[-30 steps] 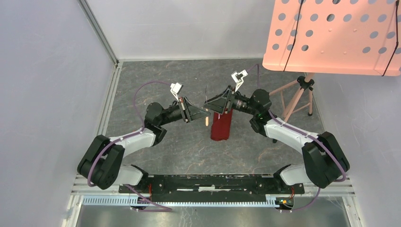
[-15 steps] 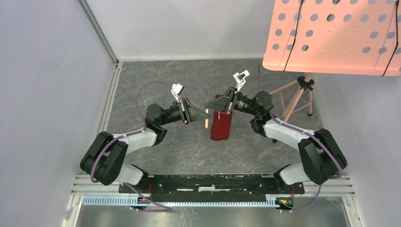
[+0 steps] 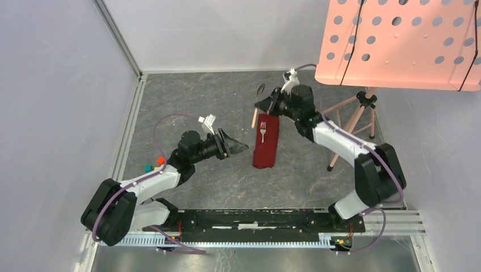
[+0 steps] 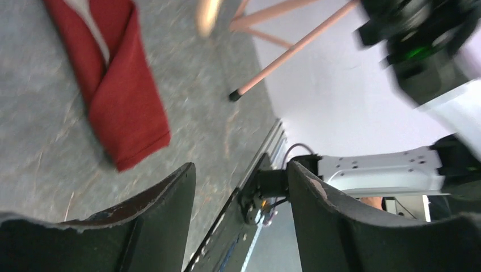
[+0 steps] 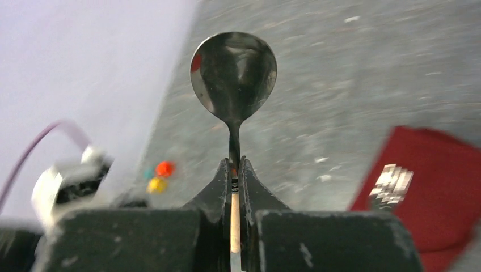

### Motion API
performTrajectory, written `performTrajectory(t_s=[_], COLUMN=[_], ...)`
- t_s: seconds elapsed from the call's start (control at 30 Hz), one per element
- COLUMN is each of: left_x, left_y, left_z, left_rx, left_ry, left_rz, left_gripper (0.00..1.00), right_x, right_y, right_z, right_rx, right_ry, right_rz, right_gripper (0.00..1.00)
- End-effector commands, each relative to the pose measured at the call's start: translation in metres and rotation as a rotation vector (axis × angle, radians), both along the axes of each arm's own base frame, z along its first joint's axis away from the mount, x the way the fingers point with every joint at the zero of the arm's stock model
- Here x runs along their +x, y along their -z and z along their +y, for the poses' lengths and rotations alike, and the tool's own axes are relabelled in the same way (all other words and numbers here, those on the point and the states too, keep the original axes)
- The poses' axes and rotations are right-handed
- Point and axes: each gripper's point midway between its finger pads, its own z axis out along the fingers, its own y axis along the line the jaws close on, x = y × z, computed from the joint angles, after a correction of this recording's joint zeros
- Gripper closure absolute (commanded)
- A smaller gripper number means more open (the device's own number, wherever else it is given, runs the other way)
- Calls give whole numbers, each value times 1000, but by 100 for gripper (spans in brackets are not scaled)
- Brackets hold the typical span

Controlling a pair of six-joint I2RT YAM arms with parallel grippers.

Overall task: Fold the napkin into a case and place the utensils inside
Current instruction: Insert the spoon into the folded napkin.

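The dark red napkin (image 3: 266, 146) lies folded into a narrow strip on the grey table, and shows too in the left wrist view (image 4: 116, 85) and the right wrist view (image 5: 437, 187). A silver fork (image 3: 262, 131) rests on the napkin's far end, tines (image 5: 391, 184) visible. My right gripper (image 3: 262, 105) hangs above the napkin's far end, shut on the neck of a spoon (image 5: 233, 73) with a wooden handle (image 3: 254, 118). My left gripper (image 3: 243, 149) is open and holds nothing, a little left of the napkin; its fingers (image 4: 164, 209) stand apart.
A pink perforated board (image 3: 397, 39) on a pink tripod (image 3: 354, 113) stands at the far right, one leg (image 4: 295, 51) near the napkin. White walls close the left and back. A metal rail (image 3: 255, 218) runs along the near edge.
The left gripper opened, let go of the spoon and drew back toward the near left. The right gripper shut on the spoon and carried it toward the far side, uncovering the fork on the napkin.
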Motion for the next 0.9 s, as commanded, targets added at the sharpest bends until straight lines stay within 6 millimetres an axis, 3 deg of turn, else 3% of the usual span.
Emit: performTrajectory(t_s=[0.0, 0.2, 0.27, 0.4, 0.63, 0.87], left_x=[-12, -33, -38, -42, -41, -38], left_y=[55, 80, 89, 110, 136, 156], left_z=[-1, -41, -54, -75, -90, -90], left_rx=[196, 238, 230, 226, 268, 295], left_ry=[-58, -16, 8, 47, 35, 6], left_rz=[32, 30, 48, 89, 106, 138], left_gripper=[35, 50, 57, 63, 68, 68], right_x=[55, 82, 85, 85, 87, 95], right_y=[71, 89, 94, 104, 123, 130], right_z=[-62, -77, -84, -93, -91, -85], right_rx=[-455, -612, -660, -726, -732, -726], right_ry=[335, 414, 436, 451, 442, 443], right_rz=[162, 207, 216, 230, 245, 255], right_gripper=[100, 100, 100, 100, 100, 100])
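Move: Below the right hand, which still holds the spoon, lies the folded napkin: its middle is roughly level with that hand, some 7 cm to its right and 22 cm down. The fork, tucked in the napkin, has its visible part about 5 cm ahead of the right hand, 6 cm to its right and 21 cm below. From the empty left hand the napkin's middle is about 12 cm ahead, 10 cm right and 18 cm below. Keeping its pinch on the spoon, the right hand swings forward, then down and right, sinking about 15 cm to the napkin's far part, while its fingers turn clockwise from forward-left to forward and steeply down. Meanwhile the left hand drops some 16 cm, drifting right and a little back to beside the napkin's near end, its fingers tipping down and closing about halfway. ##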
